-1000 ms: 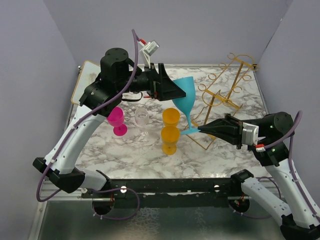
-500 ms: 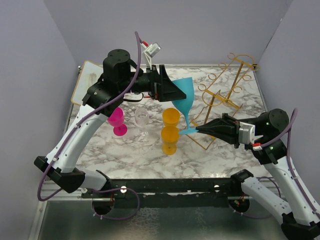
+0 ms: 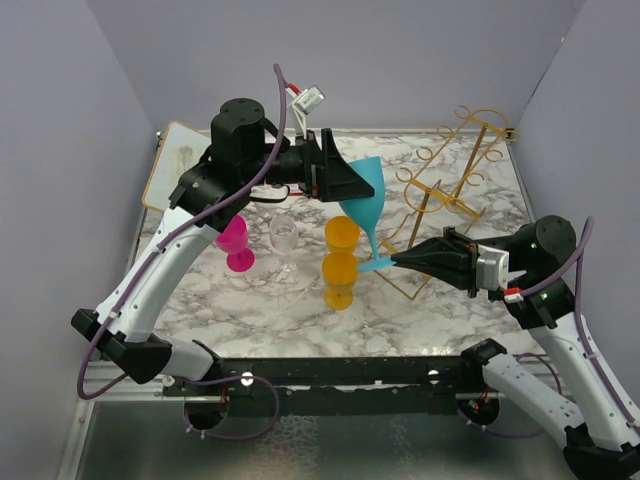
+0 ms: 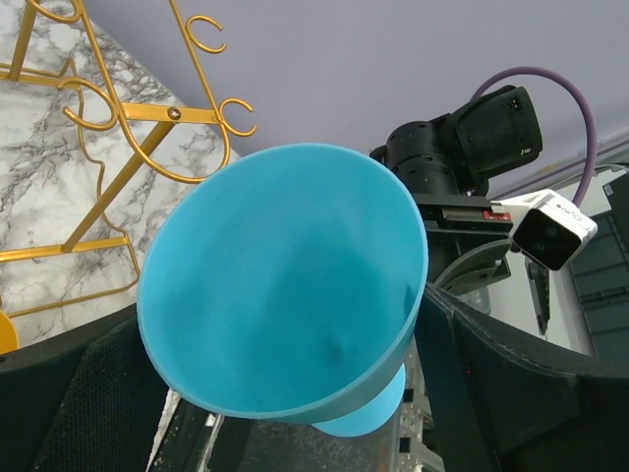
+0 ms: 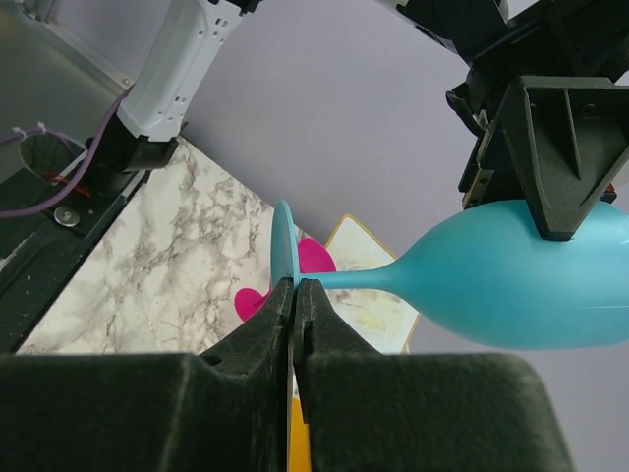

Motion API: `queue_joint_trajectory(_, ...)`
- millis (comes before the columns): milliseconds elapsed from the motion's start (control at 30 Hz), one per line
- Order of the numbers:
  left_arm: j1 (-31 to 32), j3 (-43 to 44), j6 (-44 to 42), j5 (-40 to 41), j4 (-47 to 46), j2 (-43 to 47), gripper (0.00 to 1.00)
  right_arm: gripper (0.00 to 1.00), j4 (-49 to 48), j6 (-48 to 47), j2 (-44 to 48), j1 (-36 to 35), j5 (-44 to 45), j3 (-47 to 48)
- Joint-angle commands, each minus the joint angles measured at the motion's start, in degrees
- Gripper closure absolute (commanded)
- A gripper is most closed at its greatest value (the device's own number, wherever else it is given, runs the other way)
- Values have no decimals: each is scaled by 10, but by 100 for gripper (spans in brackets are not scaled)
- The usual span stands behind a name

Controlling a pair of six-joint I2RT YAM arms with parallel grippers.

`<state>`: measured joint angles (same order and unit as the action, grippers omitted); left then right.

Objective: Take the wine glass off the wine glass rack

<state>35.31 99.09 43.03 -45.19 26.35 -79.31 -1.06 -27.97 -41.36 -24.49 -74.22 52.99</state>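
Observation:
A blue wine glass [image 3: 368, 196] hangs tilted in the air over the table, left of the gold wire wine glass rack [image 3: 452, 188] and free of its hooks. My right gripper [image 3: 396, 261] is shut on the thin foot [image 5: 283, 246] of the glass, right by the stem. My left gripper [image 3: 350, 188] stands open with its wide black fingers on either side of the bowl [image 4: 285, 295]; whether they touch it I cannot tell. In the left wrist view the rack [image 4: 118, 118] shows behind the bowl's rim. The right wrist view shows the left gripper's finger [image 5: 560, 147] above the bowl.
A pink glass [image 3: 235, 240], a clear glass [image 3: 285, 238] and two orange glasses [image 3: 342, 232] [image 3: 340, 278] stand on the marble table just below and left of the blue glass. A pale board [image 3: 175, 160] lies at the back left. Grey walls close in on three sides.
The right gripper has carried the glass's foot slightly left, and the left gripper has shifted a little right over the bowl. Its jaws have narrowed very slightly.

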Motion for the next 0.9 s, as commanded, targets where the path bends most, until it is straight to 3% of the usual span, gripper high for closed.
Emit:
queue_joint_trajectory(0,0,2,-4,-13,-19,1,6,98,16,-14,1,-6,7,15)
queue_joint_trajectory(167,-1,-10,-17,-4,-20,14,8,97,19,-16,7,-6,29,13)
queue_joint_trajectory(333,-1,-22,-27,1,-21,27,8,74,5,-5,13,-6,43,6)
queue_joint_trajectory(500,-4,-36,-39,13,-21,47,8,62,-5,4,20,-6,58,-2)
queue_joint_trajectory(533,-5,-39,-46,15,-20,52,8,57,-9,8,23,-6,64,-4)
queue_joint_trajectory(633,-6,-48,-89,24,-2,74,9,18,-27,28,38,-6,93,-8)
queue_joint_trajectory(667,-6,-52,-112,29,10,83,9,13,-28,32,45,-6,100,-7)
queue_joint_trajectory(867,-6,-121,-264,74,61,188,9,13,0,56,75,-6,138,20)
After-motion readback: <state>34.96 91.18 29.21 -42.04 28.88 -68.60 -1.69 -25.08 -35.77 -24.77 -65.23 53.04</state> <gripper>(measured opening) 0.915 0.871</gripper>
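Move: The blue wine glass hangs between the hands, rim uppermost and leaning forward: its middle is about 4 cm back, 2 cm right and 3 cm below the left hand, whose fingers already flank the bowl. From the right hand, still pinching the foot, that middle is 5 cm ahead, 3 cm left and 4 cm higher. Below the left hand by some 38 cm stand the near orange glass, level with it and 2 cm left, and the far orange glass, about 7 cm ahead and 2 cm left. The blue glass changes hands in the air: the right fingers spread wide and let go of its foot, then that hand eases up and to the right, some 3 cm. The left, its wide-set fingers barely narrowing on the bowl, stays nearly still, then carries the glass about 4 cm left and back, rolling some 15 degrees so the rim tips back. ##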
